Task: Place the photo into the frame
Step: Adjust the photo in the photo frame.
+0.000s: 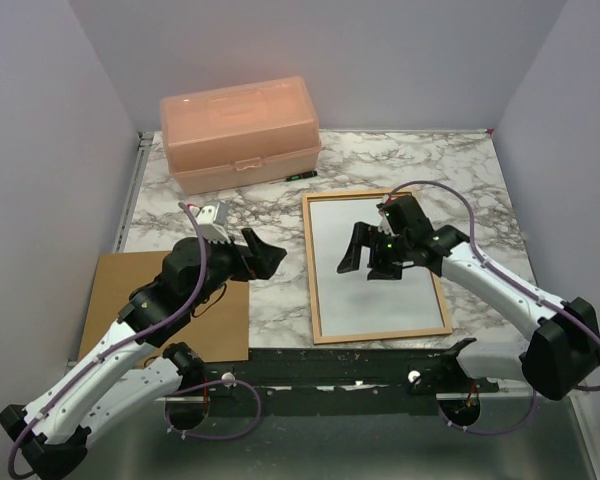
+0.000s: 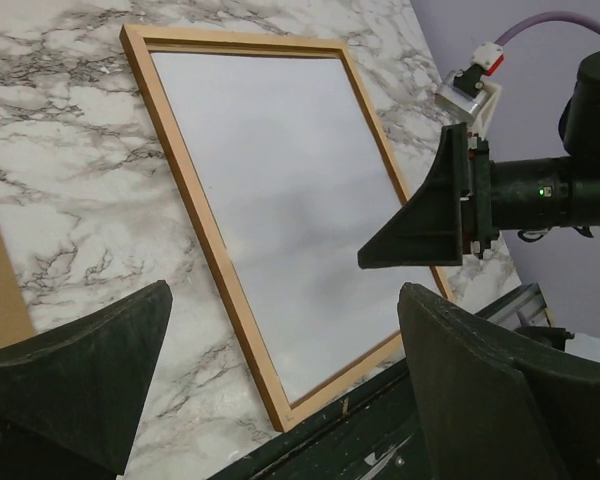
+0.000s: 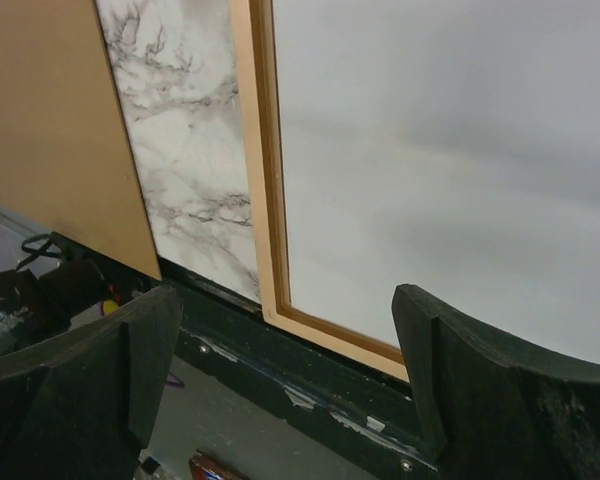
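Observation:
The orange-brown wooden frame (image 1: 310,270) lies flat on the marble table, right of centre. Inside it a plain white sheet, the photo (image 1: 380,300), fills the opening with its white back up; no printed side shows. My right gripper (image 1: 365,258) hovers open above the sheet's upper half with nothing between its fingers. My left gripper (image 1: 265,255) is open and empty just left of the frame's left rail. The left wrist view shows the frame (image 2: 205,230), the photo (image 2: 290,180) and the right gripper (image 2: 420,225). The right wrist view shows the frame's near left corner (image 3: 263,180) and the photo (image 3: 450,170).
A plain brown backing board (image 1: 130,290) lies at the near left, partly under my left arm, and appears as the brown board (image 3: 50,120) in the right wrist view. A pink plastic box (image 1: 240,130) stands at the back left. Walls close in on three sides.

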Controlling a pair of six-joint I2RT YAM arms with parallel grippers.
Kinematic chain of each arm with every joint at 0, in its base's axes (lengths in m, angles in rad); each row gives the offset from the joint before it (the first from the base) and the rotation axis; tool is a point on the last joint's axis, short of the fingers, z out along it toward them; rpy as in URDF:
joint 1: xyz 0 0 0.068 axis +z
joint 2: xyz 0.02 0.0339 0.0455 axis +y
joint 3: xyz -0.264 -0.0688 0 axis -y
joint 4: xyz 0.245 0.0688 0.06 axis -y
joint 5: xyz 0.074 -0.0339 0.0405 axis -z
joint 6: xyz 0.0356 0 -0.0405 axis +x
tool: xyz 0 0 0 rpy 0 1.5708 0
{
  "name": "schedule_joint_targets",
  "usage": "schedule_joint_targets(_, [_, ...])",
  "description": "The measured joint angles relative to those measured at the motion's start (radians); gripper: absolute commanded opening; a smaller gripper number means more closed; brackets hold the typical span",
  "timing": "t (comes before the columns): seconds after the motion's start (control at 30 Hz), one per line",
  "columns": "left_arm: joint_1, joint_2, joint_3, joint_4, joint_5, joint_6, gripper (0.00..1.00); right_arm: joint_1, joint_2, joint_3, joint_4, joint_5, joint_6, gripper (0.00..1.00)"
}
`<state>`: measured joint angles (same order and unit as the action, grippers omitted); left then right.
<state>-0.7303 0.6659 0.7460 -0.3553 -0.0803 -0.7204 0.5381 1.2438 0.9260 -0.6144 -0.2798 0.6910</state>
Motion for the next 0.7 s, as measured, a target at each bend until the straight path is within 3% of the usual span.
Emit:
schedule_joint_targets(0.17, [0.0, -0.058, 0.015, -0.063, -0.033, 0.022, 0.99, 0.113, 0.1, -0.001, 0.053, 0.006, 0.034, 0.79])
schedule_joint_targets(0.43, [0.002, -0.107, 0.017, -0.151, -0.085, 0.039, 0.99, 0.236, 0.285, 0.005, 0.135, 0.04, 0.083, 0.68])
schedule_joint_targets(0.7, [0.003, -0.116, 0.017, -0.193, -0.124, 0.04, 0.99, 0.29, 0.417, 0.074, 0.209, 0.055, 0.107, 0.66])
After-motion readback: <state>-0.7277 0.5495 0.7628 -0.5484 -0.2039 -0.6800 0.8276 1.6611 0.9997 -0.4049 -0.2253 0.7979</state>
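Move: My right hand hangs open over the photo, which lies white side up inside the frame. The near part of the photo's left edge is about 10 cm to its left, 2 cm back and some 12 cm below. The frame's middle is about 5 cm ahead and 5 cm right of that hand; the brown board's middle is roughly 45 cm left and 4 cm back. From my left hand, that near part of the edge lies about 10 cm right, level fore and aft, 24 cm lower. I sweep my right hand about 10 cm left and 8 cm down towards the near part of the photo's left edge beside the frame's left side, drifting back a little at first. On the way I turn it some 10 degrees counter-clockwise and narrow the still-open fingers by about a third. My empty left hand gives way, easing about 4 cm left. ##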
